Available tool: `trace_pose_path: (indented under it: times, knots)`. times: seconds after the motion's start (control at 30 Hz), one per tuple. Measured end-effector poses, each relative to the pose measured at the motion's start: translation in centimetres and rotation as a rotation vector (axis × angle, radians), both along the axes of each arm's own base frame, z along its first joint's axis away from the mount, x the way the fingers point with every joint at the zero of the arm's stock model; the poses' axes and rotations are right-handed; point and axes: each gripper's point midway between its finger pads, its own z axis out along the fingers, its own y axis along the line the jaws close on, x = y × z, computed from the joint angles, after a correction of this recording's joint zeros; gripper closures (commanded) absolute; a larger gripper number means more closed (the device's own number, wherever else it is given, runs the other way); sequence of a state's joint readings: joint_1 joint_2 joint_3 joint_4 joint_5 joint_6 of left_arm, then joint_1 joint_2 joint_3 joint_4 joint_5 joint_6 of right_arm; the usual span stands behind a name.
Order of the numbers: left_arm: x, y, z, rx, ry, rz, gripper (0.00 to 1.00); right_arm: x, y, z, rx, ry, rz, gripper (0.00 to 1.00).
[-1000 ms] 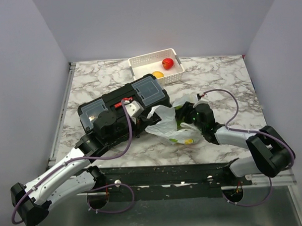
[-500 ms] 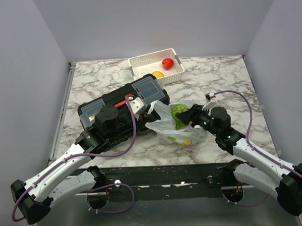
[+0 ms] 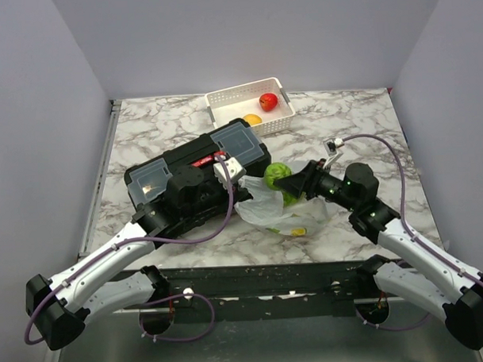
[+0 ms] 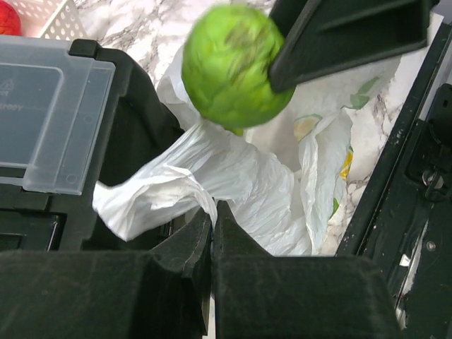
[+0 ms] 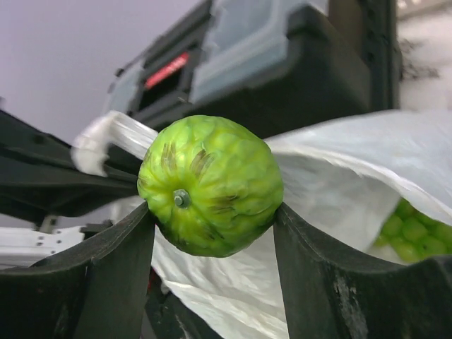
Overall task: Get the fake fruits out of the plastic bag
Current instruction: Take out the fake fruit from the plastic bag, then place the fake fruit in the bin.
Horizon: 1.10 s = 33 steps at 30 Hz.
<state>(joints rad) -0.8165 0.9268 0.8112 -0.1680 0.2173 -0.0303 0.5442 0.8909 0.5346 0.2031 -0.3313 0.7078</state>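
Observation:
The white crinkly plastic bag (image 3: 276,210) lies on the marble table just right of the toolbox. My left gripper (image 3: 241,183) is shut on a bunched edge of the bag (image 4: 244,176), pinched between its fingertips (image 4: 205,219). My right gripper (image 3: 286,182) is shut on a round, ribbed green fake fruit (image 3: 277,174), held above the bag's mouth. The right wrist view shows that fruit (image 5: 210,185) wedged between both fingers, and it hangs over the bag in the left wrist view (image 4: 229,67). More fruit shows in the bag: a bumpy green piece (image 5: 409,229).
A black toolbox (image 3: 195,168) with clear lid panels lies left of the bag, under my left wrist. A white perforated basket (image 3: 223,98) at the back holds a red fruit (image 3: 268,101) and an orange-yellow one (image 3: 252,119). The table's front edge runs just below the bag.
My right gripper has drawn back out of the bag with the green fruit, which now hangs above the mouth. My left gripper barely moved, still pinching the bag.

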Motion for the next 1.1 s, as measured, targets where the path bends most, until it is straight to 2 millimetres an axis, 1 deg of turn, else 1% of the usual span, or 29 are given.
trace_pose_path:
  times: [0.13, 0.23, 0.43, 0.57, 0.7, 0.77, 0.83, 0.93, 1.1]
  knots:
    - [-0.1, 0.0, -0.4, 0.011, 0.011, -0.002, 1.00, 0.1, 0.4, 4.1, 0.049, -0.078, 0.022, 0.99]
    - [-0.1, 0.0, -0.4, 0.012, 0.011, -0.003, 1.00, 0.6, 0.7, 7.1, 0.077, -0.127, 0.021, 0.99]
    - [-0.1, 0.0, -0.5, 0.015, 0.015, -0.003, 1.00, 3.2, 1.0, 13.7, 0.094, -0.229, -0.043, 0.99]
    - [-0.3, 0.1, -0.1, 0.006, 0.008, -0.003, 1.00, 4.7, 0.5, 16.5, 0.089, -0.281, -0.109, 0.99]
    - [-0.5, 0.3, 0.5, -0.012, 0.000, -0.001, 1.00, 6.2, 0.1, 18.0, 0.072, -0.310, -0.168, 0.99]
    - [-0.6, 0.3, 0.6, -0.018, 0.001, 0.000, 1.00, 7.2, 0.2, 18.1, 0.059, -0.314, -0.193, 0.99]
    - [-0.6, 0.4, 0.7, -0.022, 0.006, 0.002, 1.00, 8.2, 0.4, 17.9, 0.040, -0.311, -0.211, 0.99]
    - [-0.7, 0.5, 0.7, -0.023, 0.012, 0.004, 1.00, 10.1, 0.9, 17.0, 0.003, -0.296, -0.237, 0.99]
    - [-1.1, 0.8, 1.5, -0.044, 0.000, 0.005, 1.00, 14.1, 1.7, 15.7, -0.068, -0.283, -0.301, 0.99]
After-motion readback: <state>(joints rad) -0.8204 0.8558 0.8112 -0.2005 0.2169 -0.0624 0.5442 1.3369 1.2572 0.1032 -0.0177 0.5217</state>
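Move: Some 39 cm ahead of the right hand, 7 cm to its left and 18 cm lower stands the white basket that the already gripped green fruit is bound for. In it the yellow fruit lies about 34 cm ahead and 6 cm left of the hand, and the red fruit 41 cm ahead and 2 cm left. The black toolbox is 10 cm ahead and 23 cm left. From the left hand the basket is about 43 cm ahead, 1 cm right, 20 cm lower. Lifting the green fruit clear of the bag, the right hand climbs steeply by about 18 cm, then swings forward towards the white basket, some 14 cm in all, sinking a little at the end. Its fingers keep their hold while the wrist tips upward and turns clockwise, each roughly 15 degrees. The left hand keeps the bag's rim pinched. ##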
